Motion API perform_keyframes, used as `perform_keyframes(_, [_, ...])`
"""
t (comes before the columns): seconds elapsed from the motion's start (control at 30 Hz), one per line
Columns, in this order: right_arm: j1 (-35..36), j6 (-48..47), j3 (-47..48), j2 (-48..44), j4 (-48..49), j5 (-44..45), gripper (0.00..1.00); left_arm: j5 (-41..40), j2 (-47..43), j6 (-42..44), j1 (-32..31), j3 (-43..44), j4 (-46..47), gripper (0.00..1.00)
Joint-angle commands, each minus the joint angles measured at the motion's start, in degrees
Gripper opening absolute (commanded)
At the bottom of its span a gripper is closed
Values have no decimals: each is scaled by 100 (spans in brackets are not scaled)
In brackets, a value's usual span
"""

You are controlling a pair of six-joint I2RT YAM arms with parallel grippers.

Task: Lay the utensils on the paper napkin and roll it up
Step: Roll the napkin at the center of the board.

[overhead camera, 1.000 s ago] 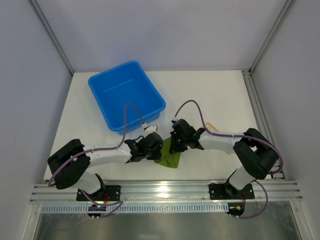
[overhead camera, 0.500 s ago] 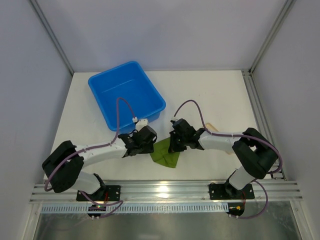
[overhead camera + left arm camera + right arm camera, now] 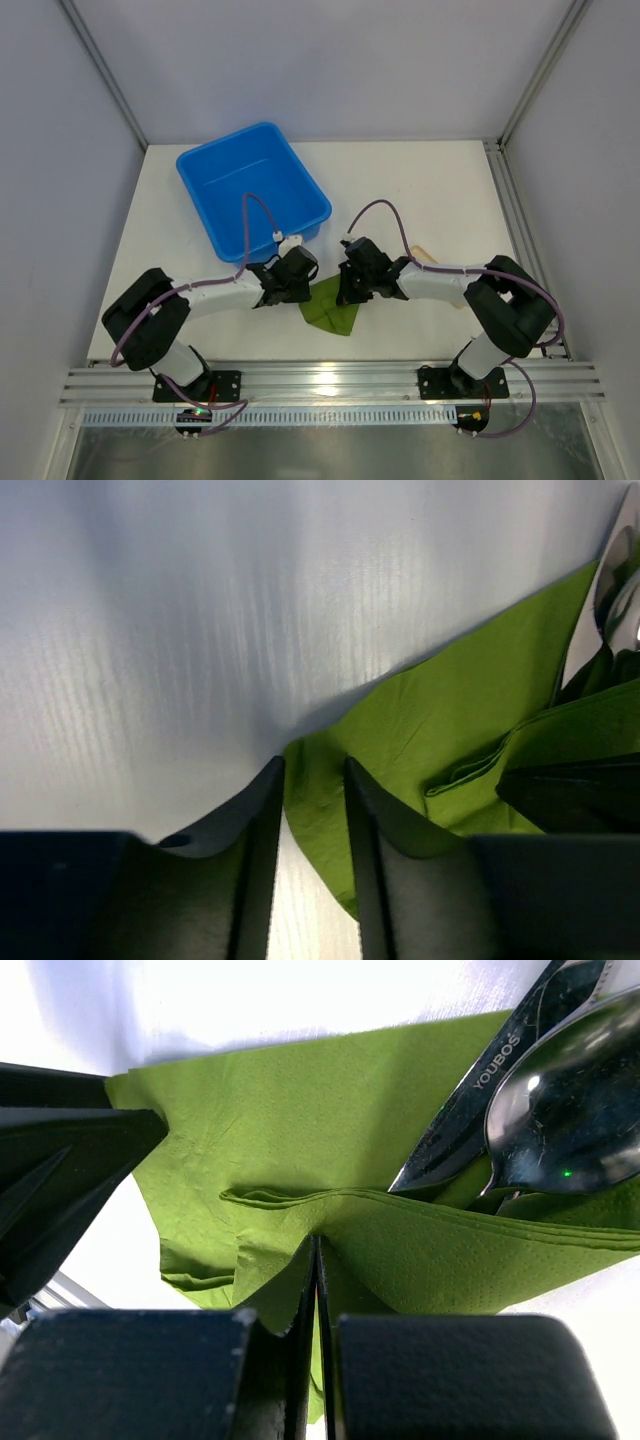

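Observation:
The green paper napkin (image 3: 330, 308) lies crumpled on the white table between both arms. My right gripper (image 3: 317, 1245) is shut on a raised fold of the napkin (image 3: 300, 1130). Two utensils poke out of it at the upper right, a knife (image 3: 480, 1110) and a spoon (image 3: 565, 1110), with their handles hidden under the fold. My left gripper (image 3: 313, 770) is open by a narrow gap, and the left corner of the napkin (image 3: 440, 730) reaches between its fingertips. A shiny utensil tip (image 3: 610, 590) shows at the right edge. From above, the left gripper (image 3: 306, 288) and the right gripper (image 3: 345, 296) face each other across the napkin.
A blue bin (image 3: 252, 188) stands behind the left arm at the back left. A beige object (image 3: 425, 255) peeks out behind the right forearm. An aluminium rail (image 3: 320, 380) runs along the near table edge, and frame posts rise at the back corners.
My left gripper has drawn back left off the napkin to its left corner and its jaws have parted. More of the napkin shows. The right gripper has kept its hold in place.

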Motion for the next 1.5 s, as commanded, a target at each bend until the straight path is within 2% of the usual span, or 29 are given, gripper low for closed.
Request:
perform_keyframes(0.0, [-12, -178, -172, 155, -191, 214, 4, 350, 151, 21, 49, -55, 285, 29])
perform_keyframes(0.33, [-13, -160, -137, 190, -174, 205, 4, 702, -183, -40, 49, -64, 303, 0])
perform_keyframes(0.83, [-13, 7, -233, 67, -86, 214, 4, 1729, -921, -268, -12, -152, 865, 0])
perform_keyframes(1.27, [-4, 473, -611, -109, 398, 258, 4, 1300, -430, -1174, -706, 174, 1331, 0])
perform_keyframes(1.47, [-4, 446, -761, -399, 398, 223, 4, 1151, -280, -1358, -733, 139, 1358, 0])
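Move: The napkin's loose left corner lies right at the left hand's half-open fingertips, about 1 cm back, 1 cm to the right and 1 cm down. The spoon bowl is some 8 cm ahead and 10 cm right of that hand. The right hand's shut fingertips already rest on the folded napkin; from them the corner is about 10 cm left and 1 cm back, at table level, and the spoon bowl roughly 8 cm straight ahead. Left pinches the napkin's corner, carrying it about 9 cm right, up and back towards the still-pinning right fingers. ##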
